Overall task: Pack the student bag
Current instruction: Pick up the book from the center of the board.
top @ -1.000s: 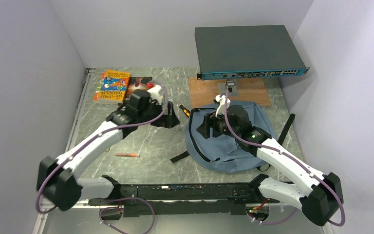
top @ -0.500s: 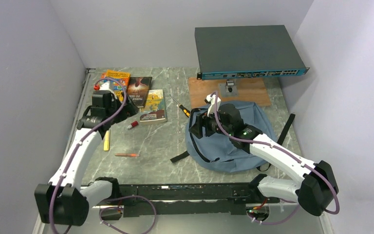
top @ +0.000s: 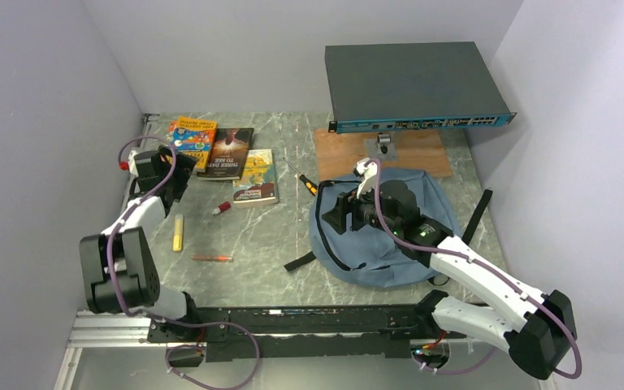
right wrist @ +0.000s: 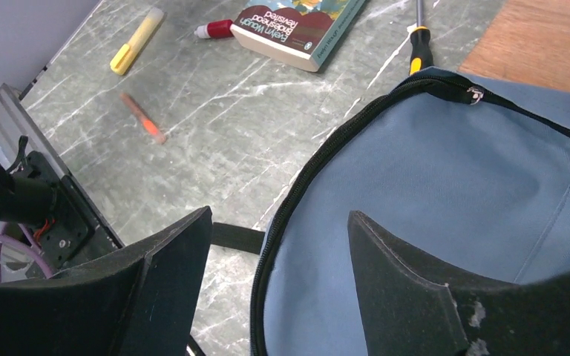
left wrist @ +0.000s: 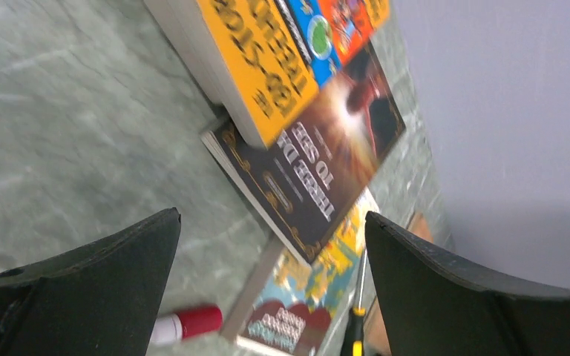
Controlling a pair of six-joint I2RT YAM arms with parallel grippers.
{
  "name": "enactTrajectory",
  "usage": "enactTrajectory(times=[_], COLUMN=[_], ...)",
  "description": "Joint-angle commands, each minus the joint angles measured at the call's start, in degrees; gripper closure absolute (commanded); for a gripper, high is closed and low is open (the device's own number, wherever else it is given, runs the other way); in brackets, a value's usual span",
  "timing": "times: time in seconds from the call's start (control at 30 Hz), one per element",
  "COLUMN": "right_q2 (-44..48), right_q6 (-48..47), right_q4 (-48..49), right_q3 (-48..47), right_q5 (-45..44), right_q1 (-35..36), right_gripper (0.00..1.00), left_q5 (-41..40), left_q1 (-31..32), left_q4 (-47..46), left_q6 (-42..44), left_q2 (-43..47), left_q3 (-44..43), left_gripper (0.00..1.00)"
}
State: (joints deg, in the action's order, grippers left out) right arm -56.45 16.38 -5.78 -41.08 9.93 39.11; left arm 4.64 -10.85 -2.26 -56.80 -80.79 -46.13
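The student bag (top: pixel 370 258), blue-grey with a black zipper (right wrist: pixel 319 159), lies flat at the right of the table. My right gripper (top: pixel 335 213) hovers open over its left edge; in the right wrist view (right wrist: pixel 278 216) one finger is over the marble and the other over the fabric (right wrist: pixel 460 185), with nothing held. My left gripper (top: pixel 182 172) is open and empty at the far left, facing three books: an orange one (left wrist: pixel 267 67), a dark one (left wrist: pixel 319 163) and a teal-and-maroon one (left wrist: pixel 304 297).
A red-capped marker (top: pixel 222 208), a yellow highlighter (top: pixel 178 234), an orange pen (top: pixel 211 258) and a yellow-handled screwdriver (top: pixel 305 183) lie on the marble. A grey network switch (top: pixel 414 85) stands on a wooden board (top: pixel 410 150) behind the bag. A black strap (right wrist: pixel 234 237) sticks out left.
My left arm has swung away from above the books to the table's far left edge, uncovering them. My right gripper has stayed over the bag's left edge, shifting only slightly.
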Motion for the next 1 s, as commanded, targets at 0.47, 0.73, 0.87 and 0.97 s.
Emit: enactTrajectory(times=[0.47, 0.73, 0.87, 0.97], right_q2=[4.4, 4.2, 4.1, 4.1], right_q6=[-2.4, -2.1, -1.9, -1.8], right_q4=[0.1, -0.1, -0.1, 0.0], right_q3=[1.2, 0.9, 0.7, 0.8], right_q5=[-2.3, -2.7, -2.8, -2.7], right_q1=[0.1, 0.0, 0.1, 0.1], right_gripper=[0.3, 0.3, 0.3, 0.3], left_q5=[0.4, 2.5, 2.1, 1.2], left_q1=[-4.6, -5.4, -5.7, -6.3], left_q4=[-28.2, -31.0, -31.5, -32.2], left_q6=[0.7, -3.6, -4.5, -4.7], left_q2=[-26.7, -30.5, -29.2, -26.7], left_q3=[-7.0, -8.4, -7.3, -5.0], left_gripper=[0.07, 0.33, 0.6, 0.78])
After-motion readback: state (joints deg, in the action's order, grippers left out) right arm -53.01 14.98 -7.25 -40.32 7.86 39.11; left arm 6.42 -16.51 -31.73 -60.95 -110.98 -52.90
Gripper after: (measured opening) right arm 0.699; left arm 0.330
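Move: The treehouse book, top of the stack, has its middle about 18 cm ahead of my open left hand, 4 cm to its left and 8 cm below. From this hand, the dark book lies some 16 cm ahead, 7 cm right and 11 cm down, the yellow-and-teal book 8 cm ahead, 16 cm right and just as low. From my right hand the treehouse book is about 34 cm ahead, 45 cm left and 15 cm below. I swoop my left hand forward about 9 cm, down 8 cm and 6 cm to the left, to the near short edge of the treehouse book, fingers wide at first. Slowing there, I shut them to about a third, one on the cover and one on the underside, and pinch that edge. ##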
